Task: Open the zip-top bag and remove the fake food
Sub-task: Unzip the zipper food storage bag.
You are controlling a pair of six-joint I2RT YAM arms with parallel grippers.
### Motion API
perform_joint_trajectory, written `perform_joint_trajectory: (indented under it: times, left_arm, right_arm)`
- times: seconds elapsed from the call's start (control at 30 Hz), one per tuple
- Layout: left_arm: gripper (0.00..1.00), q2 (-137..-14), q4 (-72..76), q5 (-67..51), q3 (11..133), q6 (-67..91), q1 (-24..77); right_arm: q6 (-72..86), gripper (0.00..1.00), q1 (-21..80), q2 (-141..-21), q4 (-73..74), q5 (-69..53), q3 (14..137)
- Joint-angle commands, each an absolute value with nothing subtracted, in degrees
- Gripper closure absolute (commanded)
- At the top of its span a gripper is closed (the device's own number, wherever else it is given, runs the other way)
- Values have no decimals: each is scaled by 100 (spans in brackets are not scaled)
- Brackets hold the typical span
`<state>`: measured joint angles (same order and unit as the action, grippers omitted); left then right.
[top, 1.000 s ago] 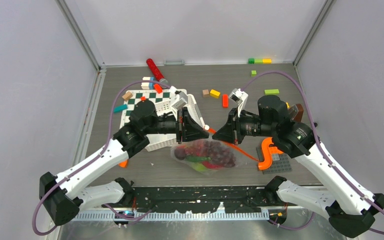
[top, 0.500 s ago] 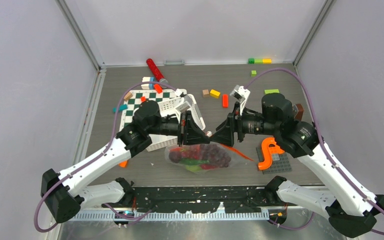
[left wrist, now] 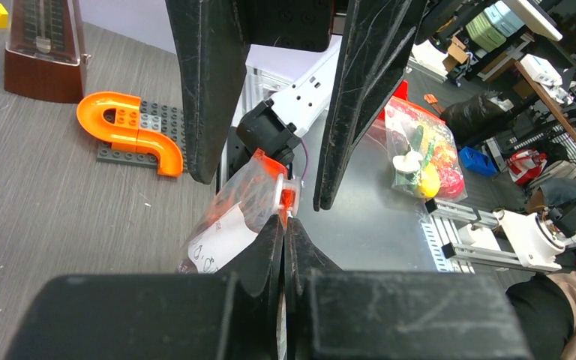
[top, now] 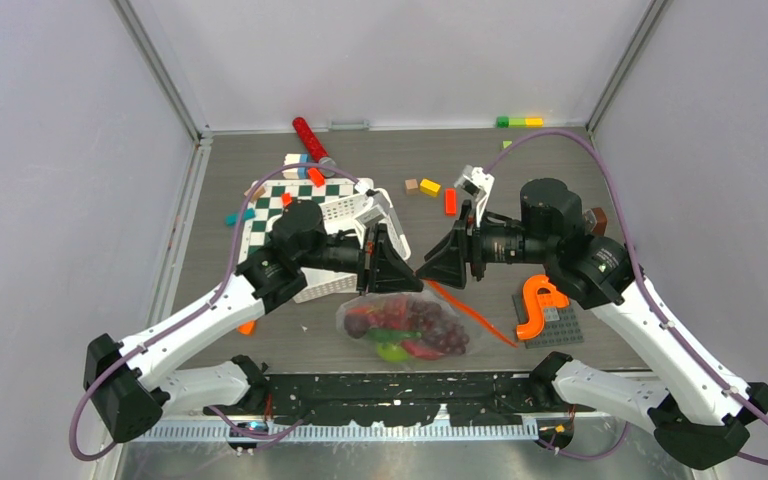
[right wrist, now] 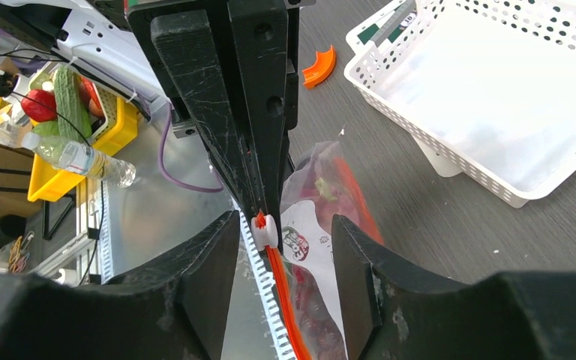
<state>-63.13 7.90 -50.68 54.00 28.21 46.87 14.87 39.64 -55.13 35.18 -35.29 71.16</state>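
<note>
The zip-top bag (top: pixel 405 325) hangs clear and crinkly above the table's front. Its fake food (top: pixel 430 322) shows through as red, green and dark purple pieces. The orange zip strip (top: pixel 475 315) runs out to the right. My left gripper (left wrist: pixel 285 219) is shut on the bag's top edge just below the white slider (left wrist: pixel 289 196). My right gripper (right wrist: pixel 281 247) is open. Its fingers (right wrist: pixel 210 277) stand on either side of the slider (right wrist: pixel 266 231) and the zip strip (right wrist: pixel 283 300) without touching them. In the top view the two grippers meet tip to tip, left (top: pixel 400 275) and right (top: pixel 437 270).
A white slotted basket (right wrist: pixel 510 97) stands behind the bag, over a green checked board (top: pixel 290 195). Orange track pieces sit on a grey plate (top: pixel 538 305) at the right, with a brown metronome (left wrist: pixel 41 45) beyond. Coloured blocks (top: pixel 429 186) and a red cylinder (top: pixel 310 138) are scattered at the back.
My right gripper went from shut to open and moved up a little, so its fingers now straddle the slider. The left gripper stayed shut on the bag's edge; the bag shifted slightly toward the front.
</note>
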Motion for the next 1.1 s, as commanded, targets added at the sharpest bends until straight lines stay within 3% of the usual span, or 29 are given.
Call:
perform_joint_trajectory:
  times: [0.0, 0.1, 0.27, 0.33, 0.43, 0.67, 0.83, 0.93, 1.07]
  left_arm:
    - [100, -6272, 1222, -5198, 5757, 2839, 4720]
    - [100, -6280, 1213, -5185, 5756, 2839, 4728]
    - [100, -6282, 1196, -5157, 5754, 2837, 4735]
    - [100, -6275, 1174, -5122, 5756, 2830, 4737]
    - [100, -6270, 1152, -5106, 5756, 2830, 4742]
    - [100, -6278, 1130, -5055, 5777, 2819, 4746]
    - [100, -6303, 1083, -5050, 5824, 2812, 4746]
    - [100, -6306, 1072, -5053, 5830, 2812, 4748]
    - [100, -6330, 1072, -5045, 5832, 2812, 4746]
  right_arm:
    - [1408, 48, 3981, -5414, 3282, -3755, 7232]
    - [1444, 55, 3979, -5410, 3264, -3852, 7188]
    - [1451, 79, 3981, -5439, 3258, -3956, 7157]
    - [1461, 78, 3981, -5436, 3248, -3978, 7144]
    - [1453, 66, 3983, -5417, 3244, -3993, 7110]
    - [1446, 71, 3980, -5405, 3251, -4059, 7040]
    - [1446, 68, 3977, -5378, 3256, -4066, 6984]
    - [1448, 73, 3981, -5335, 3263, -4077, 6951]
    - [1442, 89, 3979, -5274, 3280, -4065, 6942]
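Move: The zipper's white slider sits just past the left fingertips, about 2 cm to the right of the left hand point. From the right hand's half-open fingers it is roughly 1 cm back, 1 cm to the left and 1 cm below. The bagged food hangs some 15 cm below the right hand, about 3 cm back and 2 cm left; the white basket is roughly 19 cm ahead, 18 cm left and 28 cm down. The right hand eases back about 1.5 cm to centre its fingers on the white slider, sinking a little under 1 cm in the second half and turning some 5 degrees counter-clockwise, while the fingers narrow from about half open to nearly shut and take the slider between their tips. The left hand stays in place with its fingers shut, still pinching the zipper end of the bag right beside the slider and holding it out towards the right hand. ##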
